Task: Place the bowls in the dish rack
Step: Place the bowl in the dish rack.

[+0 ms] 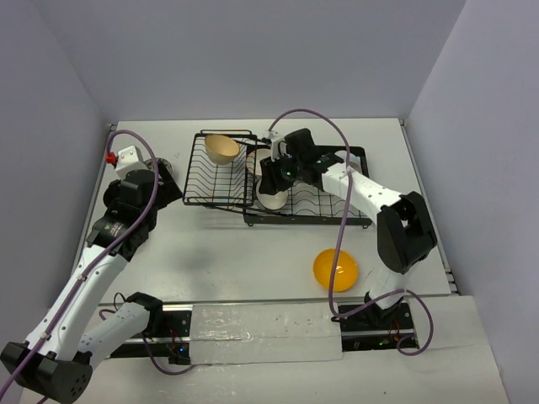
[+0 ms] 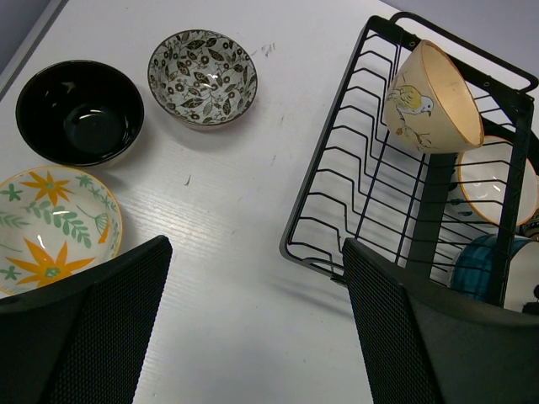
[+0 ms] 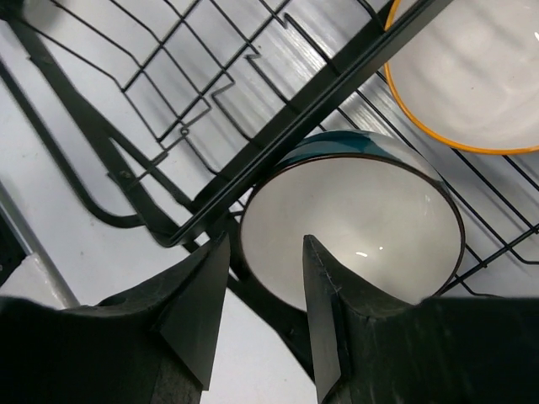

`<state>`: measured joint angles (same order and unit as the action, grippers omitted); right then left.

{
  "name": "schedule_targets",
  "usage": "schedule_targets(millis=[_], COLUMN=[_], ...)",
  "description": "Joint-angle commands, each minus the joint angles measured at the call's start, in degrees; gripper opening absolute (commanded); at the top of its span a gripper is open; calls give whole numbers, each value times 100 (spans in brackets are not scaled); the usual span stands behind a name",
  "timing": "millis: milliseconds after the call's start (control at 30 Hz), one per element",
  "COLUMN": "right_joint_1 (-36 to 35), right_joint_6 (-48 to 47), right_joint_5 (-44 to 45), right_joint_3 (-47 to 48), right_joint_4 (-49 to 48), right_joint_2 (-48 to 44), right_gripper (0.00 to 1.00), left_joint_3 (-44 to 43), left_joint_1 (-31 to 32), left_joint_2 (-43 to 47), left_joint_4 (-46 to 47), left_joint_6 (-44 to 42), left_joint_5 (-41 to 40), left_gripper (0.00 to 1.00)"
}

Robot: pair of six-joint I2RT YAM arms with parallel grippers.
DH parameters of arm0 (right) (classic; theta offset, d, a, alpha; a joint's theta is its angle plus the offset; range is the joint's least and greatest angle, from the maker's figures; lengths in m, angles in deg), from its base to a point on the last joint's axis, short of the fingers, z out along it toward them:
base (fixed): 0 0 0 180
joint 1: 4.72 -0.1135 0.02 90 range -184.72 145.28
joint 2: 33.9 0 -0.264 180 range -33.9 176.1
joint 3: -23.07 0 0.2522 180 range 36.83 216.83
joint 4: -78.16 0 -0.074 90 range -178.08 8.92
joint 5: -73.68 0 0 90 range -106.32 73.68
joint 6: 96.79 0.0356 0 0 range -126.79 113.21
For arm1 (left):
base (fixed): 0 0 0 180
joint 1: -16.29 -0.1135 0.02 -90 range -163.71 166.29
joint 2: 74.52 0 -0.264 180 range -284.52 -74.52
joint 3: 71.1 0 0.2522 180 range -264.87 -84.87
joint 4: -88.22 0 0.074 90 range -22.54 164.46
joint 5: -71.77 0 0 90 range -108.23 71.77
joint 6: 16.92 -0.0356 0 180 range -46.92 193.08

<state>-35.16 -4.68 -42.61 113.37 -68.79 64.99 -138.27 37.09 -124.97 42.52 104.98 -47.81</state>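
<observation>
The black wire dish rack (image 1: 312,222) holds a cream bowl (image 1: 222,149) tilted in its left section. In the right wrist view a teal bowl with a white inside (image 3: 354,227) stands in the rack (image 3: 320,99) beside a white orange-rimmed bowl (image 3: 472,76). My right gripper (image 3: 265,252) is open, one finger outside the teal bowl's rim and one inside, with a gap showing. My left gripper (image 2: 253,328) hangs open over bare table, left of the rack (image 2: 310,183). Near it sit a black bowl (image 2: 80,111), a floral grey bowl (image 2: 202,77) and a yellow-flowered bowl (image 2: 50,227).
An orange-yellow bowl (image 1: 335,269) lies on the table in front of the rack, near the right arm's base. White walls close in the table on the left, back and right. The left arm covers the bowls at far left in the top view.
</observation>
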Motion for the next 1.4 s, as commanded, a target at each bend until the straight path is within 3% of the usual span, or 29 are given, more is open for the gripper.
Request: schedule_targets(millis=[0,300,667,1033,1367], right_joint_1=[29,20,11,-6,-6], right_joint_6=[70,141,44,88,62], right_joint_5=[45,-193,-53,1064,1529], right_joint_3=[239,538,652,767,-23], right_joint_4=[-250,-320,-180,216,14], right_joint_2=[270,912,1018,1001,-176], right_gripper=[47,46,46,48,50], left_joint_3=[-205,-205,-196,-196,-196], left_joint_1=[-32,-32,-32,-23,-32], left_joint_2=[36,27,53,80,62], left_joint_4=[180,180,189,197,206], left_joint_6=[-140,-140,-140,-140,-158], left_joint_5=[84,67,111,111,172], left_gripper=[88,88,88,88,87])
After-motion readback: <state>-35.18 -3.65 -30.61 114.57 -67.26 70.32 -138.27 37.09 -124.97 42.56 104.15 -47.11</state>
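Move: The white-and-teal bowl already leans in the rack's lower level, its middle about 2 cm to the right of the right hand, roughly 1 cm ahead and some 7 cm below. The orange-rimmed bowl stands about 8 cm ahead of that hand, 1 cm to its left and 8 cm down; the bird bowl on the upper tier is roughly 12 cm ahead and 11 cm left. From the left hand, the teal bowl lies about 27 cm right, level ahead, some 16 cm below. Contact with the teal bowl can't be made out as the half-open right fingers, holding nothing, sink about 5 cm towards its mouth, easing slightly forward and left. They pause there, then shift a further 2 cm forward before sliding some 3 cm to the right and a little back over the bowl, the wrist turning about 10 degrees clockwise and rolling its left side down. ##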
